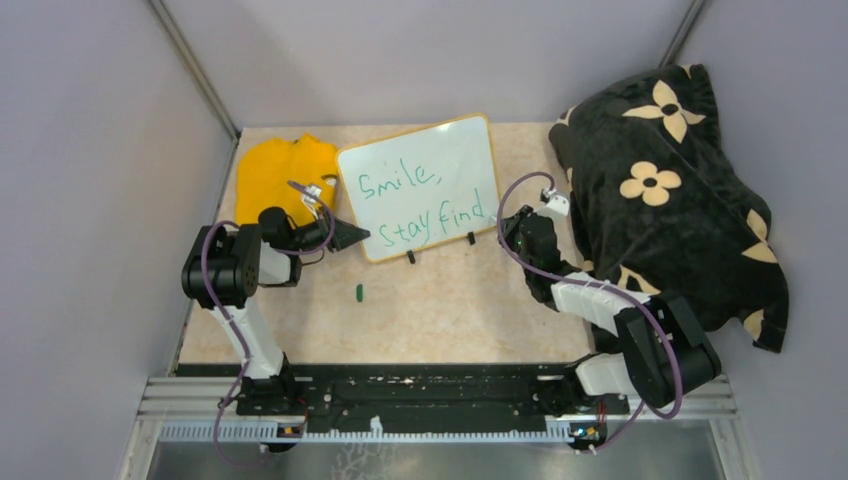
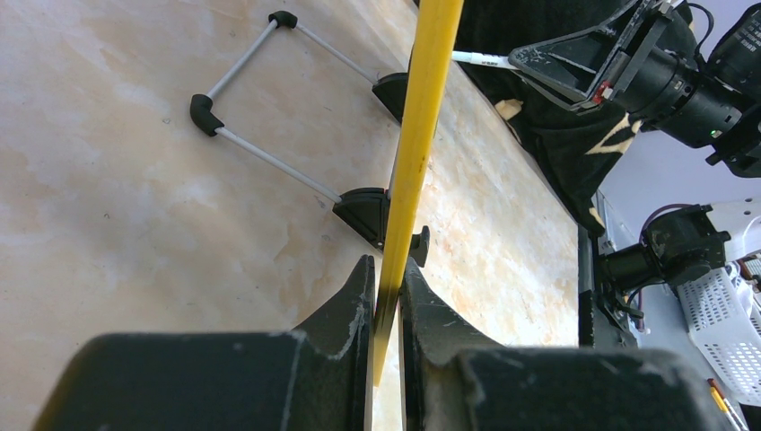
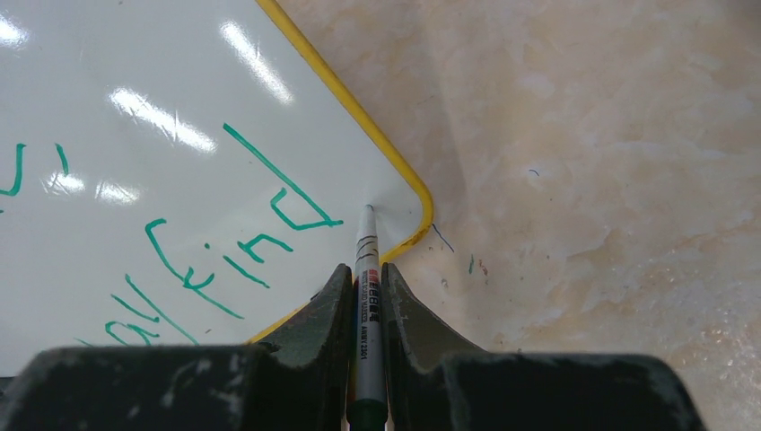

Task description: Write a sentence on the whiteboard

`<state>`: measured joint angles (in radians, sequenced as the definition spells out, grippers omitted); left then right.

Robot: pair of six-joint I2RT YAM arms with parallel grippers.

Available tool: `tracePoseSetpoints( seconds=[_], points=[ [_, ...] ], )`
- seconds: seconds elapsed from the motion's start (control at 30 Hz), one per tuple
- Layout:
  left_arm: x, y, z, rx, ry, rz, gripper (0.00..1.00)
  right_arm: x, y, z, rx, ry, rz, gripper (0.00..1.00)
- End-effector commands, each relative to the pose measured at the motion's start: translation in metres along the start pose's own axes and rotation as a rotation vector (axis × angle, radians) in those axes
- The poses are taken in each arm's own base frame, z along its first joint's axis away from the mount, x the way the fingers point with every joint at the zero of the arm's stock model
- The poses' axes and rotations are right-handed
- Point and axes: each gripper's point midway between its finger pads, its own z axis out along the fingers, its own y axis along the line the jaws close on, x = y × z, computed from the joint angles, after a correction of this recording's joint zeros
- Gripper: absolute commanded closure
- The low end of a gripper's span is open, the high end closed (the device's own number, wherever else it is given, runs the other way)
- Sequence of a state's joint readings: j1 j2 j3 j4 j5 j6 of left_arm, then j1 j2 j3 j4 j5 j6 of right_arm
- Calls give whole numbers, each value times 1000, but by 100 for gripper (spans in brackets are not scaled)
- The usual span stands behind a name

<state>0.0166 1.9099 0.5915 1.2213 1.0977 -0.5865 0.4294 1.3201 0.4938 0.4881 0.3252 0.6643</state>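
The whiteboard (image 1: 462, 150) stands tilted at the back of the table on two black clip feet (image 1: 410, 257). Two lines of green handwriting form the sentence (image 1: 398, 183), "Smile, Stay find". My left gripper (image 1: 352, 236) is shut on the board's lower left edge; up close, the yellow frame (image 2: 422, 117) sits pinched between the left gripper (image 2: 386, 274) fingers. My right gripper (image 3: 366, 274) is shut on a grey marker (image 3: 366, 260). Its tip rests on the whiteboard (image 3: 179, 72) just after "find" (image 3: 256, 242), near the lower right corner.
A folded yellow cloth (image 1: 275, 175) lies behind the left gripper. A black blanket with cream flowers (image 1: 670, 180) is heaped at the right. A small green cap (image 1: 359, 292) lies on the tabletop before the board. A wire stand (image 2: 260, 90) props the board's back.
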Motion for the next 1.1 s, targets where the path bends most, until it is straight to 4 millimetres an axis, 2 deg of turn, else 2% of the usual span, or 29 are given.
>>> tracePoseSetpoints(
  seconds=[0.0,0.33,0.5,0.7,0.9,1.07],
  points=[
    [13,13,0,-42,23,-80,100,-18,11,8,-23,-50,33,100],
    [13,13,0,-45,20,-79,100,-9,3,4,1,-18,23,100],
    [13,13,0,-45,20,-80,100,-14,3,-3,1,-27,23,100],
    [13,13,0,-44,20,-78,100,-33,14,-13,-26,-52,28,100],
    [12,12,-1,-45,14,-73,100,-69,44,-37,-131,-104,52,100],
    [12,10,-1,-36,10,-73,93,-84,63,-59,-213,-100,46,100]
  ],
)
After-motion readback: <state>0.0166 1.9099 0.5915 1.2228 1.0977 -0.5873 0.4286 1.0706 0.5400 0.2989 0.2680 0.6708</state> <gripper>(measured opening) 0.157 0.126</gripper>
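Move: The marker in my right hand already has its tip at the whiteboard, about 5 cm ahead of my fingers, 1 cm left and 2 cm lower, just right of the "d". The word "find" is centred some 7 cm left and 5 cm ahead. The board's lower right corner lies 4 cm ahead, 3 cm down. From my left hand, which pinches the board's edge, the tip's spot is about 20 cm right, 3 cm ahead. I hold the marker tip almost still beside the "d", then draw it a short way back towards myself and slightly right, sinking a touch. From there I lift my right hand off the board, about 7 cm up and a little farther back, fingers tilting up some 5 degrees, grip unchanged. My left hand keeps its pinch on the board's lower left edge. ##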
